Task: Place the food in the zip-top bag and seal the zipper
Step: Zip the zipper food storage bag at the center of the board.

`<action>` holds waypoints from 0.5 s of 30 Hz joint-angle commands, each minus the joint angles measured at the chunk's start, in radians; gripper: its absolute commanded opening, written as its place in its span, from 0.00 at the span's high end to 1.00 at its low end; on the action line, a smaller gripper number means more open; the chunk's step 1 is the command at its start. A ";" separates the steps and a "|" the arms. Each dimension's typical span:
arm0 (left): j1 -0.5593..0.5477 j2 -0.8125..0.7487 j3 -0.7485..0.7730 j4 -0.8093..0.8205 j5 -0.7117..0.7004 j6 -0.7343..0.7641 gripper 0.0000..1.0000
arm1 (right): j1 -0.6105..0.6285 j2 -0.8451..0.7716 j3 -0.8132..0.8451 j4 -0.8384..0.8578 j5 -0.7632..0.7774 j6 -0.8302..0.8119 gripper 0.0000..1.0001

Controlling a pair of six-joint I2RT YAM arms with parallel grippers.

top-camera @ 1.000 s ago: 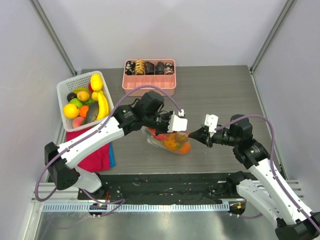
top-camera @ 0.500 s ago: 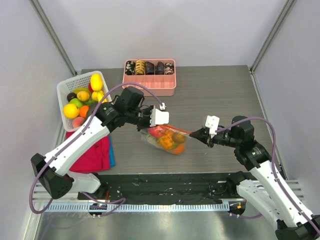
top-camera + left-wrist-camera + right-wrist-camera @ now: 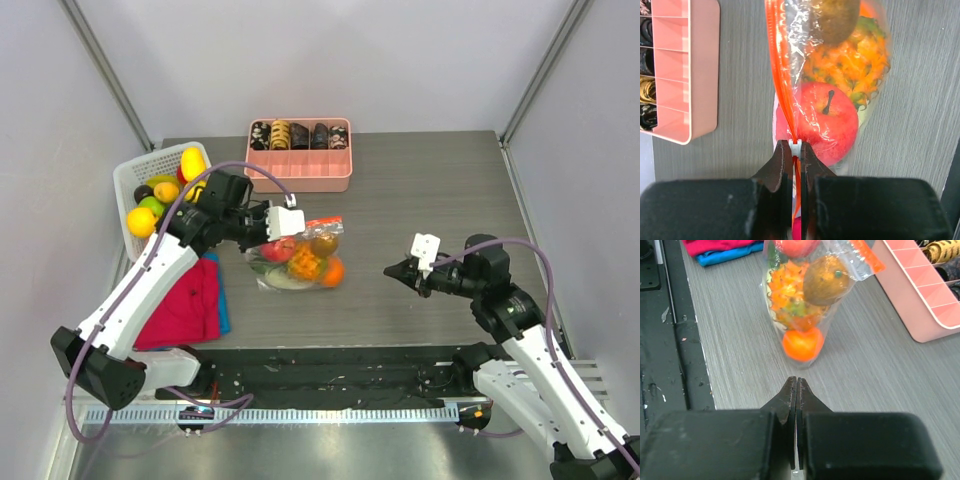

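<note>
The clear zip-top bag (image 3: 300, 258) hangs above the table left of centre. It holds a round red fruit (image 3: 827, 122), the pineapple (image 3: 850, 65), a brown fruit (image 3: 832, 20) and the orange ball (image 3: 801, 344). My left gripper (image 3: 290, 232) is shut on the white slider (image 3: 795, 145) of the orange-red zipper (image 3: 780, 60), which runs straight away from the jaws. My right gripper (image 3: 390, 271) is shut and empty. It points at the bag's bottom in the right wrist view (image 3: 796, 382).
The pink divided tray (image 3: 298, 165) stands at the back. A white basket (image 3: 130, 180) of toy fruit sits at the left. A red and blue cloth (image 3: 185, 300) lies in front of it. A black strip (image 3: 670, 340) runs along the near table edge.
My left gripper has moved left and back with the zipper slider, dragging the bag along. The bag's corner has come out of my right gripper, which has stayed in place.
</note>
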 commanded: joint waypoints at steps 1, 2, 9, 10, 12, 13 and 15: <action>0.012 -0.042 0.017 -0.022 0.068 0.035 1.00 | 0.000 0.053 0.083 0.013 -0.027 0.006 0.82; 0.009 -0.047 0.022 0.003 0.103 0.006 1.00 | -0.002 0.070 0.096 0.019 -0.041 0.005 0.70; -0.091 -0.025 0.085 0.060 0.129 -0.059 1.00 | 0.006 0.246 0.257 0.089 -0.164 0.038 0.05; -0.118 -0.016 0.089 0.062 0.128 -0.064 1.00 | 0.024 0.267 0.269 0.103 -0.164 0.057 0.05; -0.150 -0.002 0.098 0.085 0.100 -0.088 1.00 | 0.049 0.327 0.304 0.135 -0.155 0.081 0.06; -0.173 0.013 0.105 0.085 0.097 -0.096 1.00 | 0.064 0.346 0.317 0.135 -0.152 0.081 0.09; -0.195 0.027 0.117 0.100 0.093 -0.116 1.00 | 0.124 0.395 0.341 0.139 -0.130 0.086 0.13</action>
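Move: Roughly 10 cm to the left of the shut, empty right gripper and 9 cm farther out is the free end of the bag's orange zip, at about its height. The orange in the bag lies some 12 cm to that gripper's left, 1 cm back and 8 cm lower. From the left hand, pinching the zip slider, the right gripper is about 26 cm right and 6 cm back; the pink tray lies 21 cm ahead, 6 cm right and 12 cm below. Opening wide from shut, the right gripper rises about 5 cm while going nearly as far left and some 3 cm forward, bringing its jaws around the free zip end. Still pinching the slider, the left hand brings the bag towards it, about 5 cm right, 3 to 4 cm back and 3 cm up, turning some 10 degrees clockwise. ##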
